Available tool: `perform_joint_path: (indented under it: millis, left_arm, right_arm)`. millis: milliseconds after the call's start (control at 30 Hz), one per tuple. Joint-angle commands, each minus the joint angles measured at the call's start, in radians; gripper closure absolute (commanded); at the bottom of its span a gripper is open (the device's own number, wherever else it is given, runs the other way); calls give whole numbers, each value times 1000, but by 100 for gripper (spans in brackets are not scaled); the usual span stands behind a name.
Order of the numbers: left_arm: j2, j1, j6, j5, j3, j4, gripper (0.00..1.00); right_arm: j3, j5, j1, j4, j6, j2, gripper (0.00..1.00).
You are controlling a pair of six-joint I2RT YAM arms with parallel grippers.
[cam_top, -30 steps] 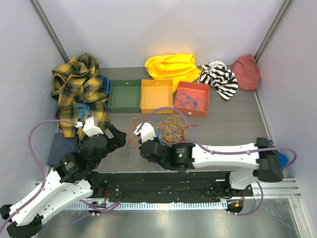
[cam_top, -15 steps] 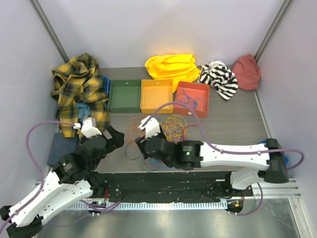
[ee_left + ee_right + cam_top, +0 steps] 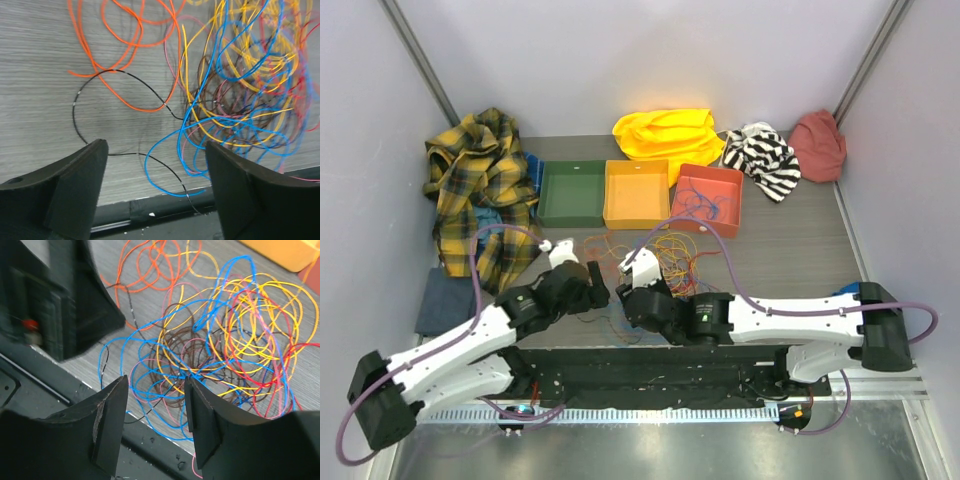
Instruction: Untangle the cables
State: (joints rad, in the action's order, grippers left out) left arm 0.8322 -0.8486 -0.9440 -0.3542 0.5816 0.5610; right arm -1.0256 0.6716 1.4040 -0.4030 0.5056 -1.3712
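The cables [image 3: 658,256] lie in a loose tangle of orange, yellow, blue, red and dark wires on the grey table, in front of the trays. My left gripper [image 3: 597,290] is at the tangle's left edge, open. In the left wrist view its fingertips [image 3: 155,170] straddle a blue loop and a black wire lying on the table, without touching them. My right gripper [image 3: 626,296] hangs close beside it, over the tangle's near side. Its jaws [image 3: 157,410] are open above blue and brown loops of the cables [image 3: 225,340], and nothing is held.
Green tray [image 3: 572,193], orange tray [image 3: 636,193] and red tray [image 3: 708,198] stand in a row behind the tangle; the red one holds some wires. Plaid shirt [image 3: 480,180] at left; yellow [image 3: 665,130], striped [image 3: 762,155] and red cloths [image 3: 818,143] at the back.
My left arm has swung right, up to the tangle's left edge, and its jaws have narrowed slightly. My right gripper has opened and shifted a little right.
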Motion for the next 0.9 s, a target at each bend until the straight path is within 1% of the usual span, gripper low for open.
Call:
perform_joint_path:
  millis: [0,33,167,267,533,567,667,733,800,867]
  left_arm:
    - [122,-3,68,69,60,-151,21]
    - [178,-3,83,87,67,-160,23]
    - [296,-3,94,156,93,-203,38]
    - [346,-3,87,191,84,-236,44]
    - [380,-3,82,187,64,-271,54]
    - [383,-1,80,187,61,-273,59]
    - [398,-3,80,185,58,-279,68]
    - [409,-3,80,185,57,-282,72]
    - [410,-3,79,182,55,-283,73]
    - [406,-3,80,182,50,-282,77]
  right_arm:
    - [28,88,0,35,56,102,46]
    - [45,92,0,36,60,116,46]
    - [90,115,0,35,76,202,46]
    - [113,123,0,29,85,242,46]
    - [131,132,0,20,82,250,46]
    - [131,134,-2,20,80,247,46]
    - [130,132,0,21,79,236,46]
    - [131,131,0,23,82,235,46]
    - [133,131,0,23,86,236,46]
    - [136,132,0,23,90,238,46]
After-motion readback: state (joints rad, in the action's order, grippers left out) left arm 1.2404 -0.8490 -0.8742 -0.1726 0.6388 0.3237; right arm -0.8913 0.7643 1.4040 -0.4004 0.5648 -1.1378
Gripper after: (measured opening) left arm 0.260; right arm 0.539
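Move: The blue cable at the left edge of the tangle lies about 6 cm to the right of the left hand, 2 cm farther out and roughly 7 cm below. The middle of the tangle is some 12 cm to its right and about 1 cm ahead; the orange cable lies about 8 cm ahead and 1 cm left. From the right hand the blue cable is about 5 cm ahead, 1 cm right and 4 cm below, and the tangle's middle 4 cm ahead and 7 cm right. The left hand sweeps about 6 cm to the right and 5 cm down onto the left edge of the tangle, tipping and turning clockwise some 10 degrees while its fingers close from nearly wide open to about a quarter open around the blue strands there, with no firm grip to be seen yet. The right hand makes room, drawing nearly 5 cm to the right and rising about 4 cm before easing down a centimetre, its empty fingers staying half open over the near part of the tangle. ##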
